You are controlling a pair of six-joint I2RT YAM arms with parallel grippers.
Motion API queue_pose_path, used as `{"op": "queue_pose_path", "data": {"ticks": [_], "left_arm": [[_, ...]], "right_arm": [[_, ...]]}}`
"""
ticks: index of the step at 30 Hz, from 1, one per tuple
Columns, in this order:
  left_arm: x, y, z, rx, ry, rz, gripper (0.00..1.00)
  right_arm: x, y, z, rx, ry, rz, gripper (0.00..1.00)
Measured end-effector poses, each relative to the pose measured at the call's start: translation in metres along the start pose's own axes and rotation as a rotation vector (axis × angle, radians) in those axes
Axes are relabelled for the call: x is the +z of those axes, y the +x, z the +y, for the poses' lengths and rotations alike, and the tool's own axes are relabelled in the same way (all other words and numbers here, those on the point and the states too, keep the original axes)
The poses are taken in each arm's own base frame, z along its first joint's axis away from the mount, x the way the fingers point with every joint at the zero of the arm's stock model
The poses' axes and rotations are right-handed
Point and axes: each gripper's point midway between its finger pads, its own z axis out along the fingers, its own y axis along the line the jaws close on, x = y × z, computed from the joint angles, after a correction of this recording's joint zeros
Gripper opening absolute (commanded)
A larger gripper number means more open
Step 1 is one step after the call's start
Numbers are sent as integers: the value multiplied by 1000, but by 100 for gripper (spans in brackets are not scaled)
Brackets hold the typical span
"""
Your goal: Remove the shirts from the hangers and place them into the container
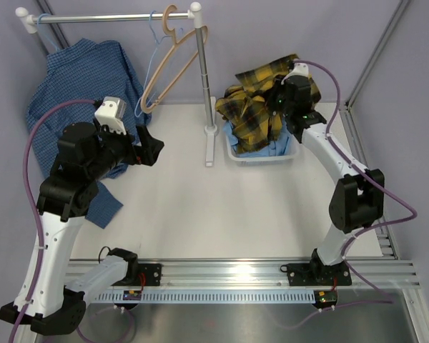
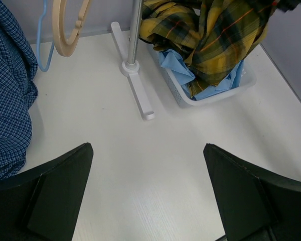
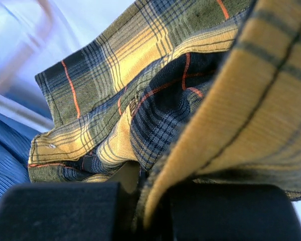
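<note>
The yellow-and-black plaid shirt (image 1: 257, 100) (image 2: 215, 35) drapes over the white container (image 1: 266, 159) (image 2: 218, 96), bunched high above its rim. My right gripper (image 1: 292, 91) (image 3: 145, 211) is shut on a fold of this plaid shirt (image 3: 115, 55) over the container's far right. A light blue shirt (image 1: 272, 147) (image 2: 174, 64) lies inside underneath. The dark blue checked shirt (image 1: 79, 78) (image 2: 10, 100) hangs at the rack's left end. An empty tan hanger (image 1: 173, 61) (image 2: 70, 30) and a blue wire hanger (image 1: 154, 44) (image 2: 44, 50) hang near the post. My left gripper (image 1: 150, 146) (image 2: 148, 191) is open over bare table.
The rack's top rail (image 1: 107, 18) runs along the back, its post (image 1: 202, 71) and white foot (image 1: 210, 146) (image 2: 138, 95) standing just left of the container. A metal mounting rail (image 1: 236, 271) spans the near edge. A wall frame (image 1: 375, 53) rises at the right.
</note>
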Motion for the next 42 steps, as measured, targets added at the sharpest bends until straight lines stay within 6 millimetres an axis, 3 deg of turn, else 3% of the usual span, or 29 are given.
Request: {"op": "queue_pose_path", "data": {"ticks": [6, 8, 11, 15, 18, 26, 31, 32, 35, 39, 42], "left_arm": [[1, 2, -1, -5, 4, 6, 99], [2, 4, 0, -7, 5, 10, 99], [2, 5, 0, -9, 6, 15, 99], [2, 6, -1, -10, 8, 17, 99], [3, 9, 0, -12, 8, 22, 99], [2, 15, -1, -28, 13, 32, 99], [2, 15, -2, -36, 15, 32, 99], [2, 15, -2, -37, 15, 32, 99], [2, 14, -2, -38, 15, 32, 99], [3, 15, -2, -39, 14, 33, 99], [3, 15, -2, -39, 14, 34, 99]], "right_arm": [[30, 133, -24, -14, 95, 377, 0], [37, 166, -30, -3, 120, 486, 0], [47, 196, -35, 33, 155, 614, 0], [57, 214, -35, 70, 183, 730, 2], [53, 223, -38, 99, 203, 774, 7], [28, 231, -57, 174, 259, 848, 30], [5, 219, -65, 159, 262, 863, 54], [0, 212, -63, 144, 254, 860, 62], [-8, 180, -53, 104, 218, 816, 68], [-10, 107, -24, 50, 126, 663, 80], [-22, 51, -5, 30, 74, 534, 85]]}}
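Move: The plaid shirt is already clutched in the shut right gripper, draped over the container, whose middle lies about 4 cm back, 2 cm left and some 26 cm below that gripper. The blue shirt shows in the container at roughly 9 cm back and 1 cm left of the gripper, and the rack's foot stands 4 cm back and 19 cm left, down on the table. From the left gripper, the container is about 24 cm ahead, 30 cm right and 33 cm down. Plunge the right gripper some 23 cm down with the held plaid shirt and about 5 cm left, into the container, tipping the fingers roughly 50 degrees downward. Down there, draw back and slightly right as the fingers start opening to let go of the shirt, then lift straight up almost 20 cm, opening nearly wide and tilting partly level again. ##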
